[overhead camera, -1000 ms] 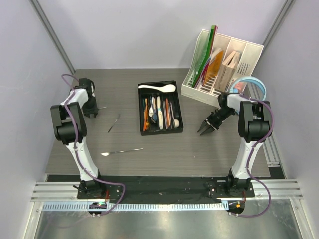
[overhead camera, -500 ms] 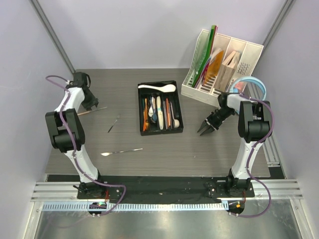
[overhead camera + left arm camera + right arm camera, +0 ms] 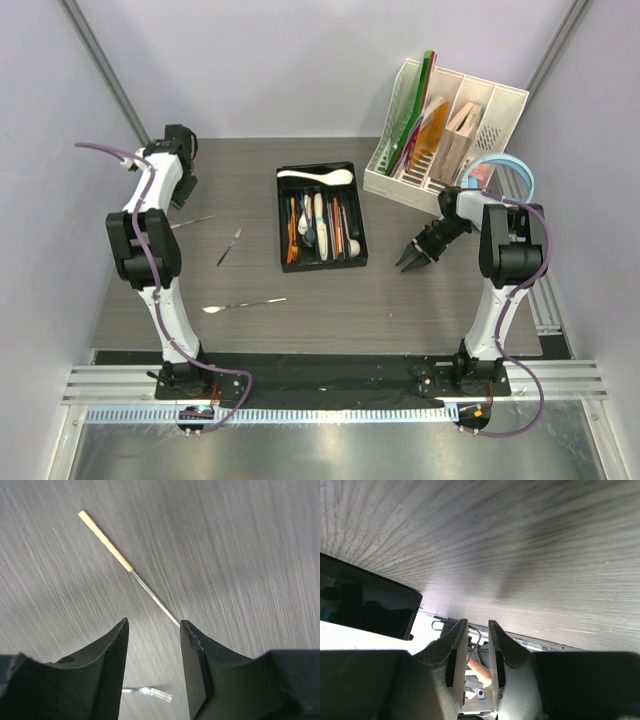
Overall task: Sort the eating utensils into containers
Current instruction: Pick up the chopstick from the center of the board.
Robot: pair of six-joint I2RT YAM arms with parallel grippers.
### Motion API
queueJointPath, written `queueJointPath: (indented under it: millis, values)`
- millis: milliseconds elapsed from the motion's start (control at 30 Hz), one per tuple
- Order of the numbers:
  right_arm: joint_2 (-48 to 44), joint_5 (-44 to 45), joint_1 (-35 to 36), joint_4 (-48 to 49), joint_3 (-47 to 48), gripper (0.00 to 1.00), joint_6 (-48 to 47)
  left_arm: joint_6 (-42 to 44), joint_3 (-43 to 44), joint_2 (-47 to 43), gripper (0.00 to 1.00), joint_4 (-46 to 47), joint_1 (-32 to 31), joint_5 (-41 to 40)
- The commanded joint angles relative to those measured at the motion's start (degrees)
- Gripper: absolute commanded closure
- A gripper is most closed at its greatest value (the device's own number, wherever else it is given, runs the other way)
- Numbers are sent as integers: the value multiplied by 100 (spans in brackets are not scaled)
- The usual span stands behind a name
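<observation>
The black cutlery tray (image 3: 321, 262) lies mid-table with several utensils sorted in its long slots and a white ceramic spoon (image 3: 315, 177) across its far compartment. A thin stick with a wooden handle and steel shaft (image 3: 192, 222) (image 3: 125, 565) lies on the table just ahead of my left gripper (image 3: 186, 192) (image 3: 152, 622), which is open and empty. A small fork (image 3: 230, 246) (image 3: 150, 693) and a long steel spoon (image 3: 245, 303) also lie loose on the left. My right gripper (image 3: 410, 262) (image 3: 478, 622) hovers right of the tray, its jaws slightly apart with nothing between them.
A white slotted file organiser (image 3: 445, 130) with folders stands at the back right. Light-blue headphones (image 3: 505, 165) sit beside the right arm. The corner (image 3: 365, 605) of a flat black panel shows at the left of the right wrist view.
My left gripper let go of the wooden-handled stick, opened wider and drew back toward the far left corner. The stick now lies on the table. The right arm has not moved.
</observation>
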Motion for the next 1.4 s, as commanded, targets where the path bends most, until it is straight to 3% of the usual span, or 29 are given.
queueJointPath:
  millis: [0,100,300,433,1367]
  values:
    - [387,-264,32,5,-361,71,-26,-1428,15,68,53,-862,19,-706]
    - [352,-247,23,-4,-396,71,-61,-1911,-443,-4,53,-612,106,-425]
    - [317,-247,-12,-12,-475,71,-97,-1851,-329,94,53,-850,177,-618]
    - [334,-264,-3,-12,-493,71,-114,-1789,-750,-65,54,-314,344,-609]
    - [326,-141,-3,-135,-449,71,-79,-1377,-522,647,56,82,783,-258]
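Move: The chopstick lies on the table roughly 12 cm below the left hand; its middle is about 5 cm to the left and 1 cm ahead, with the wooden handle at its left end and the thin metal end to the right. A small fork lies about 8 cm back and 9 cm to the right of the hand, and a long metal utensil some 26 cm back and 14 cm right. From the right hand the chopstick is about 15 cm ahead, 63 cm left and 2 cm below. Down towards the wooden handle of the chopstick goes the left hand: first back and down about 5 cm each way while turning some 20 degrees counter-clockwise, then about 5 cm to the left. After a brief hover it sinks another 3 cm or so. The fingers stay about half open and haven't reached the chopstick. ##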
